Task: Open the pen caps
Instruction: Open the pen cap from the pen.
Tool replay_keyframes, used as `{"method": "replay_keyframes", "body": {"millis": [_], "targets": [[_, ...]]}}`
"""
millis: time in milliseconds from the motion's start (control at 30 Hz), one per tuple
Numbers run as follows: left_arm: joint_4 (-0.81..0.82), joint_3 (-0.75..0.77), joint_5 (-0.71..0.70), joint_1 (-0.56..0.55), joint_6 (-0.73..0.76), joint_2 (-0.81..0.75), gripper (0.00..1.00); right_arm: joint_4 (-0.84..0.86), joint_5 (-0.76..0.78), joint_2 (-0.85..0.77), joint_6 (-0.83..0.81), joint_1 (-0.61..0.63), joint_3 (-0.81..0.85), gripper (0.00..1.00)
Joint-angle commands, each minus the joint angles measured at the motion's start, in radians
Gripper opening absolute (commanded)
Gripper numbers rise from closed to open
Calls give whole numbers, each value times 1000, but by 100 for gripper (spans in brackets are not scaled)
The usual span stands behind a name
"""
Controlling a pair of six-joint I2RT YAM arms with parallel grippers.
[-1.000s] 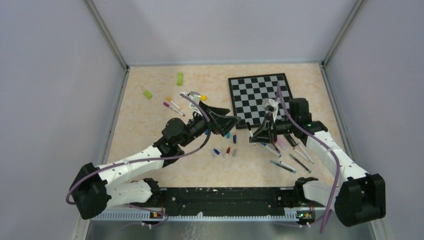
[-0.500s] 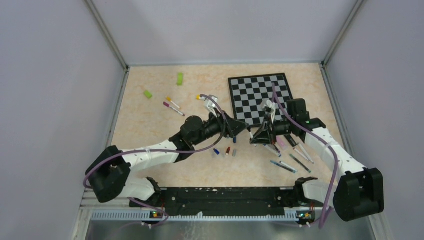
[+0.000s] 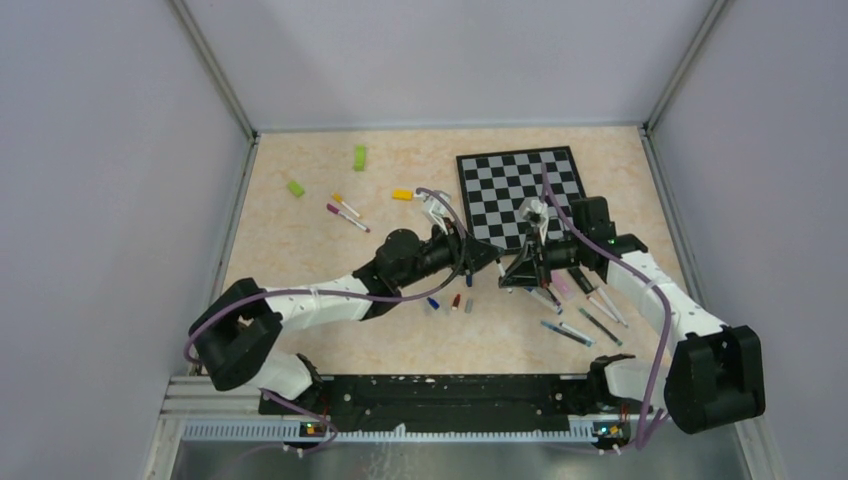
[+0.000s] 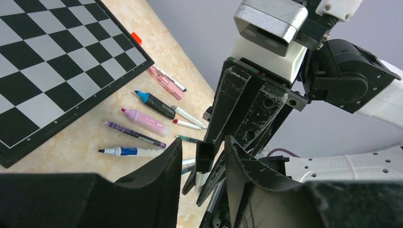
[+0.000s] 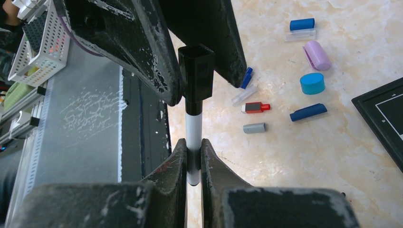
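My right gripper (image 5: 192,145) is shut on the white barrel of a pen (image 5: 193,128) and holds it above the table. The pen's black cap (image 5: 196,71) points at my left gripper (image 4: 203,147). In the left wrist view the cap (image 4: 204,156) sits between the left fingers, with a narrow gap on each side, so that gripper is open. Both grippers meet just below the chessboard (image 3: 520,185), the left gripper (image 3: 495,258) beside the right gripper (image 3: 508,274). Loose pen caps lie on the table: blue (image 5: 302,23), lilac (image 5: 316,54), cyan (image 5: 312,83), grey (image 5: 254,127).
Several uncapped pens (image 4: 135,134) lie by the chessboard's (image 4: 47,71) near edge, and more pens (image 3: 585,320) lie under the right arm. Two capped pens (image 3: 345,212), two green blocks (image 3: 359,157) and a yellow block (image 3: 402,194) lie at the back left.
My left arm has swung right to the pen that the right gripper holds. Its jaws have narrowed around the black cap. The right gripper has barely moved.
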Motion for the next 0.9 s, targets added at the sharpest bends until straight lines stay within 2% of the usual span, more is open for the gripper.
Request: {"method": "replay_keyframes", "body": {"millis": [0, 167, 400, 633, 767, 867], "targets": [[67, 44, 28, -7, -6, 13, 37, 46, -19, 17, 10, 3, 43, 0], [81, 50, 55, -7, -17, 31, 30, 53, -15, 29, 15, 2, 46, 0], [92, 56, 68, -8, -23, 44, 27, 59, -14, 41, 21, 3, 51, 0], [110, 52, 54, -7, -27, 40, 0, 56, -12, 46, 18, 4, 48, 0], [120, 29, -30, 4, -34, 0, 0, 44, -14, 48, 2, 6, 47, 0], [120, 23, -128, 60, -33, -47, 0, 22, -20, 48, -17, 18, 46, 0]]}}
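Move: The black pen cap sits between the left hand's half-open fingers, about 1 cm to the right of its hand point and 1 cm lower. On the table some 20 cm below that hand, the dark blue cap lies about 6 cm ahead and 4 cm left, the grey cap 1 cm back and 3 cm left, the red cap level and 7 cm left. From the right hand, gripping the white barrel low down, the pen cap is some 4 cm ahead, 1 cm left and 6 cm up. The left fingers close from half open and pinch the black cap, while the hand first eases about 1 cm right and as much down over the pen's end, then stays put as the grip shuts. Right at the end the left hand starts forward by about half a centimetre. The right hand keeps its hold on the barrel, hardly moving. ##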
